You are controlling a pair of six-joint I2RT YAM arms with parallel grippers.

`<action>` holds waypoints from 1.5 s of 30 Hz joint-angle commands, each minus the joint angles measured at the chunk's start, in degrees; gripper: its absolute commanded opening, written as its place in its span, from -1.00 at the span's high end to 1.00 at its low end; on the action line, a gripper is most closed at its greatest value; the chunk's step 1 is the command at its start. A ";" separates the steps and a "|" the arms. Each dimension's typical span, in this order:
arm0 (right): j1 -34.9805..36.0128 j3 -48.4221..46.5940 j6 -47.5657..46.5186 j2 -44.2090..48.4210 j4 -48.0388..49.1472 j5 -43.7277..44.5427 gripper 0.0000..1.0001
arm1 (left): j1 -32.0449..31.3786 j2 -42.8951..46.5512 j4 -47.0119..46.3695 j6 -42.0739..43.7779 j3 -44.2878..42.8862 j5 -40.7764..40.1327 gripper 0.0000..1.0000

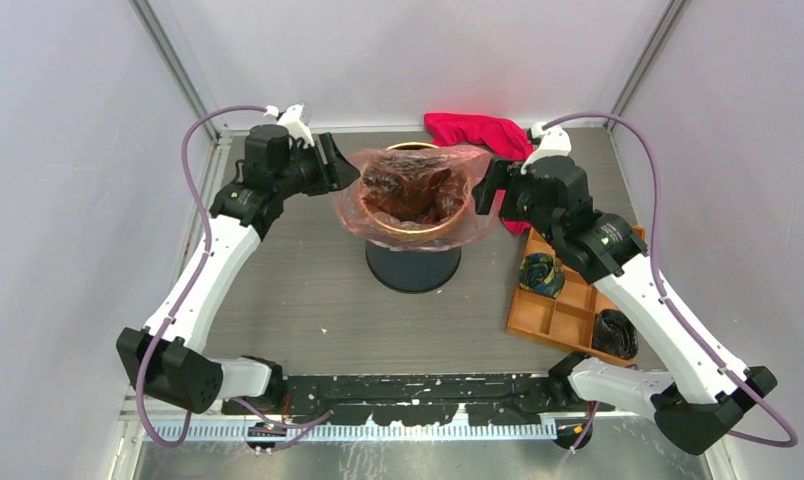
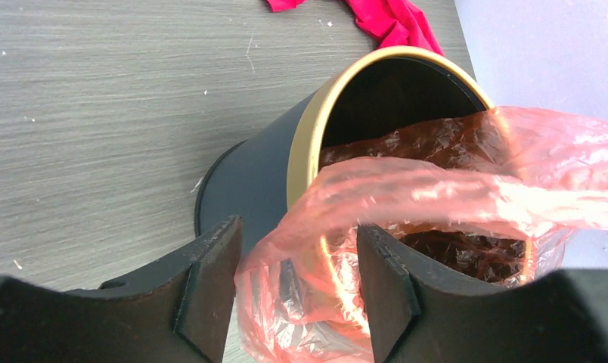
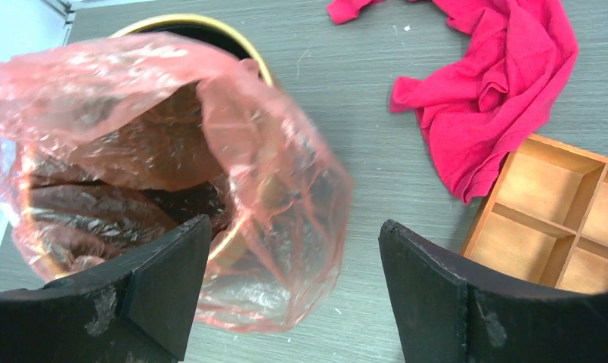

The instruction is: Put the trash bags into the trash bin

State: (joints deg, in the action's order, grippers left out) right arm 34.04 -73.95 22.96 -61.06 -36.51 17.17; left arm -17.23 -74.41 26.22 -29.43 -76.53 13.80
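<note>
The trash bag point(image 1: 415, 192), a thin wrinkled red-pink film, sits in the mouth of the dark navy trash bin point(image 1: 413, 265), and its edges are draped out over the gold rim point(image 2: 305, 144). My left gripper point(image 1: 340, 166) is at the bin's left side and open. In the left wrist view a loose fold of the trash bag point(image 2: 301, 280) hangs between its fingers point(image 2: 210, 287) without being pinched. My right gripper point(image 1: 484, 188) is at the bin's right side, open wide. There the trash bag point(image 3: 278, 212) droops beside its left finger point(image 3: 165, 280).
A magenta cloth point(image 1: 478, 133) lies crumpled behind the bin on the right. An orange compartment tray point(image 1: 563, 305) at the right holds two dark round objects. Grey walls close in the table on three sides.
</note>
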 commanded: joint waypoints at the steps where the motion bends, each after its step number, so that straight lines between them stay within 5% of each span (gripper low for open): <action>1: -3.26 -3.53 -1.03 -2.42 1.27 -3.93 -0.69 | 0.10 1.20 -1.77 4.38 -2.29 1.98 -0.18; 18: -7.58 -8.62 -0.27 -10.92 3.94 -7.14 -0.11 | 0.18 -4.95 -11.25 8.09 -6.26 5.59 -0.18; 23: -8.08 -9.10 -0.20 -12.61 4.29 -6.27 0.06 | 0.36 -6.06 -14.73 6.76 -5.43 5.04 0.07; 28: -8.77 -9.83 -0.11 -15.09 4.84 -5.50 0.47 | 0.45 -8.10 -17.31 5.65 -4.57 3.21 0.60; 32: -9.16 -11.07 -0.11 -18.38 5.49 -4.39 0.57 | 0.58 -10.46 -18.04 5.14 -4.44 1.10 0.94; 45: -11.30 -14.89 2.78 -29.31 5.10 -4.74 0.60 | 1.15 -16.53 -18.46 3.04 -3.93 -0.60 0.99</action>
State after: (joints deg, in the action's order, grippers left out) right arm 23.79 -85.41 23.68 -88.90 -32.53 11.86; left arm -16.62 -89.54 10.83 -25.61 -80.23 14.26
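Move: On either side of the trash bin, the hands flank the mouth of the trash bag: for the left it lies about 12 cm to the right, 2 cm ahead and 7 cm below, with loose plastic already between its open fingers. From the right hand the mouth is some 13 cm to the left, 8 cm ahead and 9 cm down. The bin's middle is about 12 cm beneath that mouth; the red cloth lies some 27 cm ahead of the right hand and 4 cm to its right, and the wooden box 20 cm to its right and level with it, both roughly 31 cm below. Carrying the bag's far edge outward, both hands travel forward along the bin's sides and finish sinking. The left rises a little, shuts its fingers on the plastic and dips, ending about 8 cm forward and 3 cm lower; the right goes some 12 cm forward and 8 cm down, tipping about 10 degrees downward as its wide-open fingers close on a bunched fold. ##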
